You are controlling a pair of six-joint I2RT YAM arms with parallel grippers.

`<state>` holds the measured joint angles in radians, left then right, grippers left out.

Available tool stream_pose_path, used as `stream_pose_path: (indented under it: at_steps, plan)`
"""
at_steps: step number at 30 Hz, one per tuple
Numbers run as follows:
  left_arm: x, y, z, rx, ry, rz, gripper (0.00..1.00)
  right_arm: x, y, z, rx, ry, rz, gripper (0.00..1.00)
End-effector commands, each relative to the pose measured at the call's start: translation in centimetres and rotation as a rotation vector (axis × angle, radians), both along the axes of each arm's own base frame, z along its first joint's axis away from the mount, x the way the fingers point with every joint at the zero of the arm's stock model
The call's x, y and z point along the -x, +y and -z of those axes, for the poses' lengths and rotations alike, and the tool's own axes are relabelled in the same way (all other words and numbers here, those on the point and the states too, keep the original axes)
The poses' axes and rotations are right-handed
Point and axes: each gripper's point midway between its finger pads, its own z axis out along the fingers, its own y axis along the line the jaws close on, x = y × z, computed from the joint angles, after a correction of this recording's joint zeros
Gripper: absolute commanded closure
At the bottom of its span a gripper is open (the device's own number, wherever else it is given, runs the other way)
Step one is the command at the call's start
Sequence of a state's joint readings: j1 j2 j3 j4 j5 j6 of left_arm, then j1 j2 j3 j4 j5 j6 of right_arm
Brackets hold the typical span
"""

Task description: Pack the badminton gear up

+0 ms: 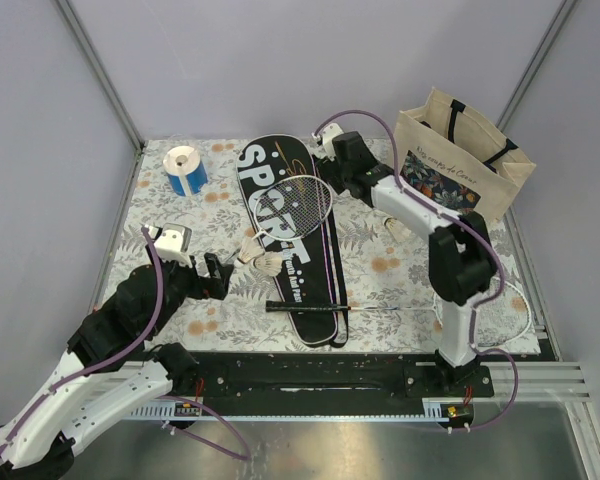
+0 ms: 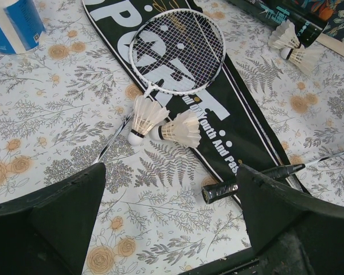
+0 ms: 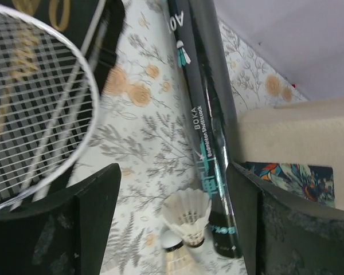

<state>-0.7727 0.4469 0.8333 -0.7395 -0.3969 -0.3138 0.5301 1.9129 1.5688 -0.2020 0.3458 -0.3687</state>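
Note:
The black case lettered SPORT (image 1: 280,225) lies flat mid-table. A white-framed racket head (image 1: 302,203) rests on it, its shaft running toward my left gripper (image 1: 220,275). That gripper (image 2: 172,172) is open and empty over bare cloth, just short of two shuttlecocks (image 2: 144,117) (image 2: 180,129). A second racket's black handle (image 2: 221,192) lies across the case near my left gripper. My right gripper (image 1: 352,172) (image 3: 176,169) is open and empty above the black tube with teal print (image 3: 203,114) and two more shuttlecocks (image 3: 187,217).
The beige tote bag (image 1: 465,160) stands at the back right, close to the tube and my right finger. A blue-and-white tape roll (image 1: 186,168) sits at the back left. Grey walls close in the back and sides.

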Motion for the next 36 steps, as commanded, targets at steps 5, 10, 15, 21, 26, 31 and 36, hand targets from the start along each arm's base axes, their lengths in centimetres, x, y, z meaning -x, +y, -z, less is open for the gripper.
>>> stream_pose_path:
  at_steps: [5, 10, 15, 21, 26, 31, 36]
  plan:
    - [-0.6, -0.6, -0.6, 0.003, -0.025, 0.012, 0.01, -5.1, -5.4, 3.7, 0.27, 0.129, 0.047, 0.18]
    - [-0.7, -0.8, -0.3, -0.013, -0.014, 0.016, 0.01, -6.9, -7.4, 5.5, 0.293, 0.154, 0.063, 0.17]
    - [-0.8, -0.3, -0.4, -0.012, -0.026, -0.001, 0.01, -7.5, -8.0, 7.4, 0.281, 0.188, 0.036, 0.15]
    - [-0.8, -0.3, -0.5, -0.015, -0.027, 0.003, 0.01, -8.8, -8.1, 8.9, 0.305, 0.214, -0.009, 0.15]
    - [-0.6, -0.9, -0.6, -0.005, -0.031, 0.036, 0.01, -10.2, -8.8, 10.2, 0.36, 0.231, 0.033, 0.15]
    - [-0.5, -1.0, -0.9, 0.012, -0.041, 0.051, 0.01, -10.9, -9.6, 11.9, 0.426, 0.268, 0.047, 0.14]
    - [-0.3, -1.0, -1.3, 0.03, -0.059, 0.058, 0.01, -11.2, -9.2, 12.7, 0.426, 0.282, 0.029, 0.16]
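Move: The shuttlecock tube's middle is about 9 cm ahead of the right hand, 12 to its right and 15 below. The two shuttlecocks by the tube are some 15 cm nearer the base than that middle and 7 farther right. The racket head lies 11 cm left of the hand and 3 back; the tote bag stands 25 cm right of the tube. From the left hand, the tube is roughly 40 cm ahead, 41 right, 22 lower. The open right hand sinks about 14 cm, going forward and right, fingers tilting down to either side of the tube. ##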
